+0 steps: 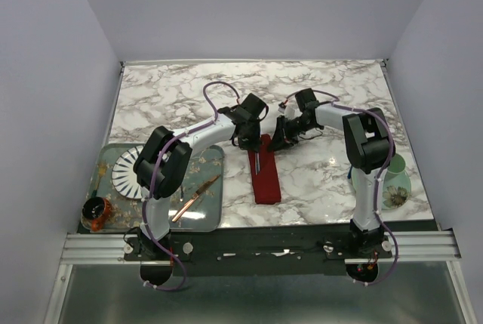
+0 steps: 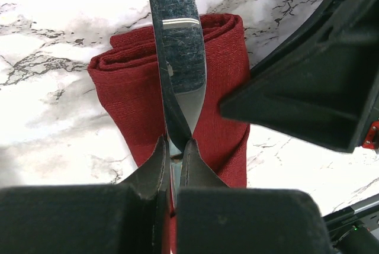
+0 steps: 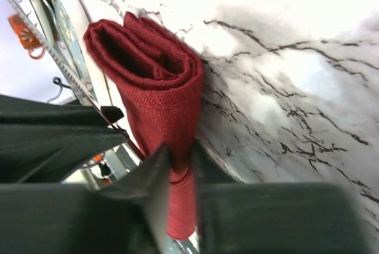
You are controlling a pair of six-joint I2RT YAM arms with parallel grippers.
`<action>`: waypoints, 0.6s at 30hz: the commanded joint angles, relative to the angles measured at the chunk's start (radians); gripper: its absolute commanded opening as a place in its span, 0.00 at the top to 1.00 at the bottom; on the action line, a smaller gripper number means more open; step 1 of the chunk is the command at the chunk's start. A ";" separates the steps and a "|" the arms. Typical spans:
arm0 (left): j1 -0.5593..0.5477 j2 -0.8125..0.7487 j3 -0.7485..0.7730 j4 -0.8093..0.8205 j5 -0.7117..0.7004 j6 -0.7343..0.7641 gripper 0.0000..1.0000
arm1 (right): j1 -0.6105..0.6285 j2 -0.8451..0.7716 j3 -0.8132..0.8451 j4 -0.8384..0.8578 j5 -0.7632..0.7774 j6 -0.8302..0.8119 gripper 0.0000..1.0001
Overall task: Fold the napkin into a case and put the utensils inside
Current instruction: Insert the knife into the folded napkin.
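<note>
The dark red napkin (image 1: 266, 180) lies as a narrow folded case on the marble, its far end under both grippers. My left gripper (image 2: 174, 144) is shut on a slim silvery utensil (image 2: 177, 47), which reaches out over the napkin (image 2: 222, 70) toward its near end. From above, the left gripper (image 1: 254, 145) and the utensil (image 1: 258, 159) sit over the case's far end. Just to its right, my right gripper (image 1: 277, 143) is at the same end. In the right wrist view this right gripper (image 3: 180, 150) pinches a layer of the napkin (image 3: 160, 88), and the case's mouth gapes beyond.
A metal tray (image 1: 204, 214) at the near left holds a white ribbed plate (image 1: 128, 169), a copper-coloured knife (image 1: 195, 197) and a small dark jar (image 1: 96, 212). A pale green cup (image 1: 394, 182) stands near the right arm's base.
</note>
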 commanded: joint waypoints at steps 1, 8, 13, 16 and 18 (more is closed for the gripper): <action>0.004 0.006 0.029 -0.040 0.027 -0.014 1.00 | 0.005 0.008 -0.014 0.067 -0.018 0.051 0.88; 0.004 0.000 0.030 -0.065 0.027 -0.045 1.00 | 0.005 -0.033 -0.062 0.109 0.017 0.100 0.99; 0.003 -0.008 0.018 -0.071 0.029 -0.063 1.00 | 0.005 -0.051 -0.068 0.124 0.055 0.140 0.99; 0.001 -0.013 0.013 -0.068 0.037 -0.065 1.00 | 0.005 -0.061 -0.071 0.130 0.077 0.159 0.99; -0.002 -0.013 0.013 -0.068 0.041 -0.063 1.00 | 0.005 -0.062 -0.076 0.135 0.086 0.171 1.00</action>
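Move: The folded napkin, lying lengthwise, has its middle about 7 cm back and 3 cm to the right of the left hand, some 3 cm below; the left fingers already grip the knife. From the right hand the napkin's middle is about 7 cm back, 2 cm left and 2 cm below, while the knife is some 4 cm left and roughly level fore and aft. The wooden-handled cutlery lies about 15 cm back and 18 cm left of the left hand. The napkin's right side, near its far end, is pinched by the right fingers, which close fully from about a third open while the hand sinks only about half a centimetre and turns slightly clockwise. The knife stays gripped in the left hand, which eases back under 1 cm over the napkin, towards its middle, tilting a few degrees. ##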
